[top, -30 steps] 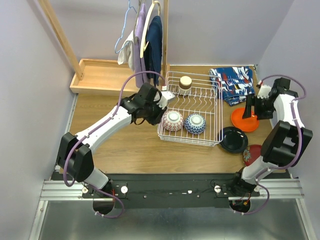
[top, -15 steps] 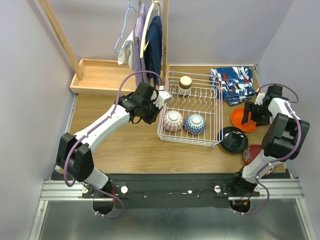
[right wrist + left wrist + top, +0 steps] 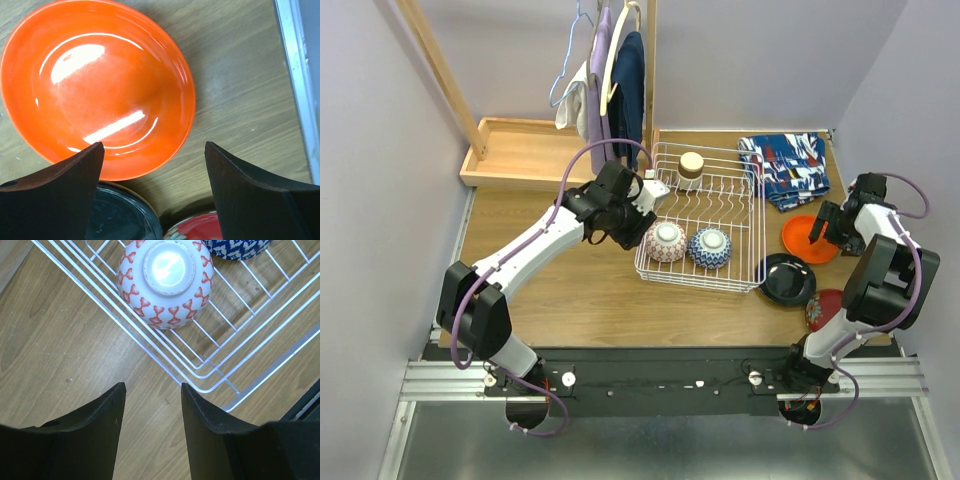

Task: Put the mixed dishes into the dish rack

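The white wire dish rack (image 3: 737,205) holds the upturned red-white bowl (image 3: 667,241), the blue-patterned bowl (image 3: 710,247) and the tan cup (image 3: 691,165). My left gripper (image 3: 642,224) hangs open over the wood just outside the rack's left edge. In the left wrist view, the red-white bowl (image 3: 166,282) lies ahead of the gripper (image 3: 152,390), behind the rack's wires (image 3: 240,375). Right of the rack lie the orange plate (image 3: 805,240), black plate (image 3: 788,279) and dark red plate (image 3: 823,308). My right gripper (image 3: 827,224) is wide open low over the orange plate's (image 3: 95,85) near rim, with nothing held.
A blue-red patterned cloth (image 3: 785,168) lies behind the orange plate. A shallow wooden tray (image 3: 520,152) sits at the back left, with clothes on hangers (image 3: 610,75) above it. The table's metal edge (image 3: 295,75) runs close to the right of the plates.
The right gripper has swung from upright over the orange plate down toward its right rim. The left gripper opened wider, shifting slightly beside the rack.
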You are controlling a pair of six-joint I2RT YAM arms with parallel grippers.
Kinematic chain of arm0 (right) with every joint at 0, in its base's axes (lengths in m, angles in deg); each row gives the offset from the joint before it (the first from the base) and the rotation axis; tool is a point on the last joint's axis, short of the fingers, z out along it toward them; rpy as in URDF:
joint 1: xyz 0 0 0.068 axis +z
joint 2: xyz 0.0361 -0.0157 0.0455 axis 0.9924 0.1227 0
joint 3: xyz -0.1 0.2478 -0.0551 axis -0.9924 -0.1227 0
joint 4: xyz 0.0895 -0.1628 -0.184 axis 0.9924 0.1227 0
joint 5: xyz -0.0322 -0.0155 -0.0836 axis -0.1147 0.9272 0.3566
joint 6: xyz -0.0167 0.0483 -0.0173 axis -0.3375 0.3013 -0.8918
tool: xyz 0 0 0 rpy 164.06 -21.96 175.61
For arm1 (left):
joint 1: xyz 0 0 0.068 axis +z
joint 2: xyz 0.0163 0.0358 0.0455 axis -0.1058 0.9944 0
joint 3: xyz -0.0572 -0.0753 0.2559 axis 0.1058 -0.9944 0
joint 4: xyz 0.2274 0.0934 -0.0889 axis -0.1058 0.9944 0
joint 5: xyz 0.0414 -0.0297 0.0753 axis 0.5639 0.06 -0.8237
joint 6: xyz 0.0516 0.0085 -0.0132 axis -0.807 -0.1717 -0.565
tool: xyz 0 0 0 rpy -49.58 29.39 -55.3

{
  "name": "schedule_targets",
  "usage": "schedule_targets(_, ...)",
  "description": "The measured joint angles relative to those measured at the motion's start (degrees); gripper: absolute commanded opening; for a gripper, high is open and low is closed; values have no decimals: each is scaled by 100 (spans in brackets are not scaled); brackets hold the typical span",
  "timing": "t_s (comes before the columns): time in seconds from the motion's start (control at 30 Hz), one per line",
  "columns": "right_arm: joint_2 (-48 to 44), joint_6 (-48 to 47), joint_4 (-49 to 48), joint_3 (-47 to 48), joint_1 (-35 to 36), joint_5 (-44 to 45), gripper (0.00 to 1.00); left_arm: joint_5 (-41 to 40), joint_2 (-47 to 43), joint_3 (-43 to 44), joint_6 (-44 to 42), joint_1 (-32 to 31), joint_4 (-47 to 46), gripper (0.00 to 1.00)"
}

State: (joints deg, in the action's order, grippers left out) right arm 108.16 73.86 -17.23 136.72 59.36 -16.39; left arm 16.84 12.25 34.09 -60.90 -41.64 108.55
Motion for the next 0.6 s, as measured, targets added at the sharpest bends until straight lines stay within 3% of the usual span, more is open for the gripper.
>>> schedule_targets(0.1,122,245,-7,0,-4,4,80,-4,0,-2,0,-9,0,58)
schedule_targets(0.33,562,772,-61,-24,-13,-192,78,-87,-4,-20,-37,-7,-2,59)
schedule_targets(0.6,767,1215,-103,177,-199,-496,53,-98,-11,-179,-63,-7,2,59)
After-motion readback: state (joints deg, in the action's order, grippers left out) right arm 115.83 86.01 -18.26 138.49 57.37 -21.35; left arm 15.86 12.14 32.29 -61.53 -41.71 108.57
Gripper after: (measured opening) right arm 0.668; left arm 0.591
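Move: Below and to the left of the right hand is the orange plate, its middle about 6 cm left, 3 cm ahead and 4 cm down, so the hand is over its right rim. The black plate is about 14 cm left and 10 cm back from the hand, and the red flowered plate some 20 cm straight back. From the left hand, the orange plate lies roughly 52 cm right, 5 cm ahead and 15 cm lower. Sinking about 3.5 cm onto the right rim of the orange plate, the right hand first eases slightly left, then levels off and slips about 1 cm forward. It turns roughly 10 degrees clockwise while its left side tips up about as much. The fingers close partway, one over the plate and the other just outside the rim, touching it. ##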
